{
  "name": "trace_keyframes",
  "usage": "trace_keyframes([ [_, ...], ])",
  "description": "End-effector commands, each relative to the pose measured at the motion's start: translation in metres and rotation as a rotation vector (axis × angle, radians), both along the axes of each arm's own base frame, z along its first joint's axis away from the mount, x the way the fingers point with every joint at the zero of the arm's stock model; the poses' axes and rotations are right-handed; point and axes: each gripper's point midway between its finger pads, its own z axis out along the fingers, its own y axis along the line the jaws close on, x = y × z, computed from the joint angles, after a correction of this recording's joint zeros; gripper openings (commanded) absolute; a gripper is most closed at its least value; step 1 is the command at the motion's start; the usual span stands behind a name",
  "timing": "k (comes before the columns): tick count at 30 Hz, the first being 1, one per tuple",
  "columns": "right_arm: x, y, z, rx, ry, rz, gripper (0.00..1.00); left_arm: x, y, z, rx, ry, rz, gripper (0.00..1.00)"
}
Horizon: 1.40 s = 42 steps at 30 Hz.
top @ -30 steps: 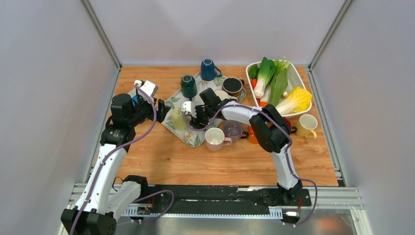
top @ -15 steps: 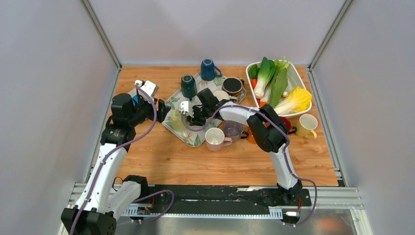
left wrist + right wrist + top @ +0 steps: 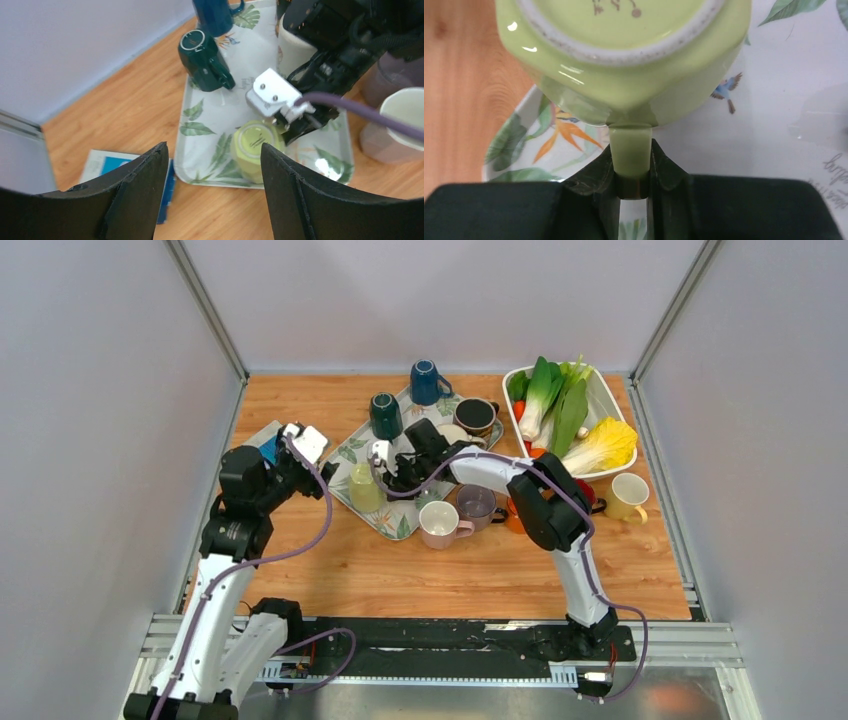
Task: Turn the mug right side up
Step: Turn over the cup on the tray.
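A yellow-green mug (image 3: 365,487) stands upside down, base up, near the left edge of the leaf-patterned tray (image 3: 396,522). My right gripper (image 3: 386,471) reaches it from the right. In the right wrist view the mug (image 3: 624,50) fills the top, and my right gripper (image 3: 630,155) is shut on its handle (image 3: 630,150), one finger on each side. My left gripper (image 3: 322,480) hangs open just left of the tray, apart from the mug. In the left wrist view the mug (image 3: 257,145) shows beyond the open left gripper (image 3: 212,152), with nothing between the fingers.
On the tray also stand a dark green mug (image 3: 385,415), a blue mug (image 3: 427,382) and a brown mug (image 3: 474,416). Pink (image 3: 438,523), purple (image 3: 476,503) and yellow (image 3: 627,495) mugs sit on the wood. A white vegetable bin (image 3: 612,405) is back right. A blue-white booklet (image 3: 262,437) lies left.
The right gripper has closed onto the mug's handle. The left arm has drawn back a little to the left and toward the near edge, still open.
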Motion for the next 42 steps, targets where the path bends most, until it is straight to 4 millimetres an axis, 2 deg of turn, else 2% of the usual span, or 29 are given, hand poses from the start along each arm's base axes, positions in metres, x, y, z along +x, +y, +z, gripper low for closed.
trace_keyframes([
  [1,0.005,0.013,0.142,0.323,0.1,0.013,0.0,-0.003,0.014,0.005,0.304,-0.241,-0.07,0.75],
  [5,0.001,-0.006,0.174,0.427,0.283,0.053,0.0,-0.007,0.019,0.006,0.465,-0.368,-0.105,0.75],
  [8,0.004,-0.019,0.199,0.502,0.437,0.064,0.0,-0.013,0.014,0.004,0.537,-0.438,-0.164,0.75],
  [10,-0.007,-0.031,0.219,0.568,0.561,0.109,0.0,-0.015,0.008,0.004,0.581,-0.501,-0.215,0.74],
  [11,-0.017,-0.037,0.224,0.577,0.606,0.151,0.0,-0.016,0.004,0.006,0.602,-0.538,-0.242,0.74],
  [13,-0.027,-0.04,0.223,0.548,0.641,0.19,0.0,-0.014,0.0,0.012,0.629,-0.62,-0.241,0.74],
  [15,-0.033,-0.042,0.227,0.54,0.679,0.194,0.0,-0.01,-0.007,0.029,0.684,-0.756,-0.233,0.73],
  [16,-0.034,-0.043,0.227,0.536,0.702,0.191,0.0,-0.008,-0.009,0.024,0.719,-0.78,-0.247,0.73],
  [17,-0.035,-0.043,0.228,0.533,0.709,0.189,0.0,-0.009,-0.014,0.032,0.726,-0.833,-0.252,0.73],
  [23,-0.03,-0.038,0.233,0.546,0.686,0.188,0.0,-0.002,-0.041,0.023,0.775,-0.947,-0.323,0.71],
  [26,-0.032,-0.037,0.235,0.548,0.676,0.195,0.0,0.0,-0.057,0.023,0.808,-1.026,-0.335,0.71],
  [32,-0.031,-0.034,0.236,0.55,0.654,0.216,0.0,0.011,-0.075,0.029,0.814,-1.071,-0.333,0.67],
  [35,-0.032,-0.032,0.234,0.546,0.66,0.219,0.0,0.021,-0.081,0.036,0.836,-1.122,-0.288,0.59],
  [36,-0.032,-0.032,0.233,0.544,0.664,0.219,0.0,0.02,-0.081,0.047,0.832,-1.16,-0.252,0.56],
  [39,-0.031,-0.031,0.231,0.54,0.67,0.219,0.01,0.031,-0.083,0.046,0.857,-1.168,-0.22,0.46],
  [40,-0.032,-0.031,0.231,0.538,0.672,0.223,0.03,0.034,-0.083,0.047,0.863,-1.172,-0.206,0.44],
  [42,-0.034,-0.03,0.231,0.534,0.663,0.245,0.1,0.04,-0.082,0.045,0.878,-1.172,-0.186,0.34],
])
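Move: The yellow-green mug stands upside down near the tray's left edge, its handle already pinched by the right hand, so its middle is about 5 cm left of that hand and level with it. From the open left hand it lies about 4 cm ahead, 8 cm to the right and 23 cm below. The dark green mug stands about 15 cm beyond it and 4 cm to its right; the pink mug about 15 cm to its right and 8 cm nearer the robot. The yellow-green mug goes up with the right hand, some 18 cm, swinging briefly forward and back, while that wrist tips it over by about 55 degrees, mouth towards the left hand; the right hand then holds nearly still. The left hand backs off slightly, then comes about 9 cm right and a little forward to the mug, rolling some 75 degrees clockwise seen from behind, its fingers half closing around the wall by the rim. ##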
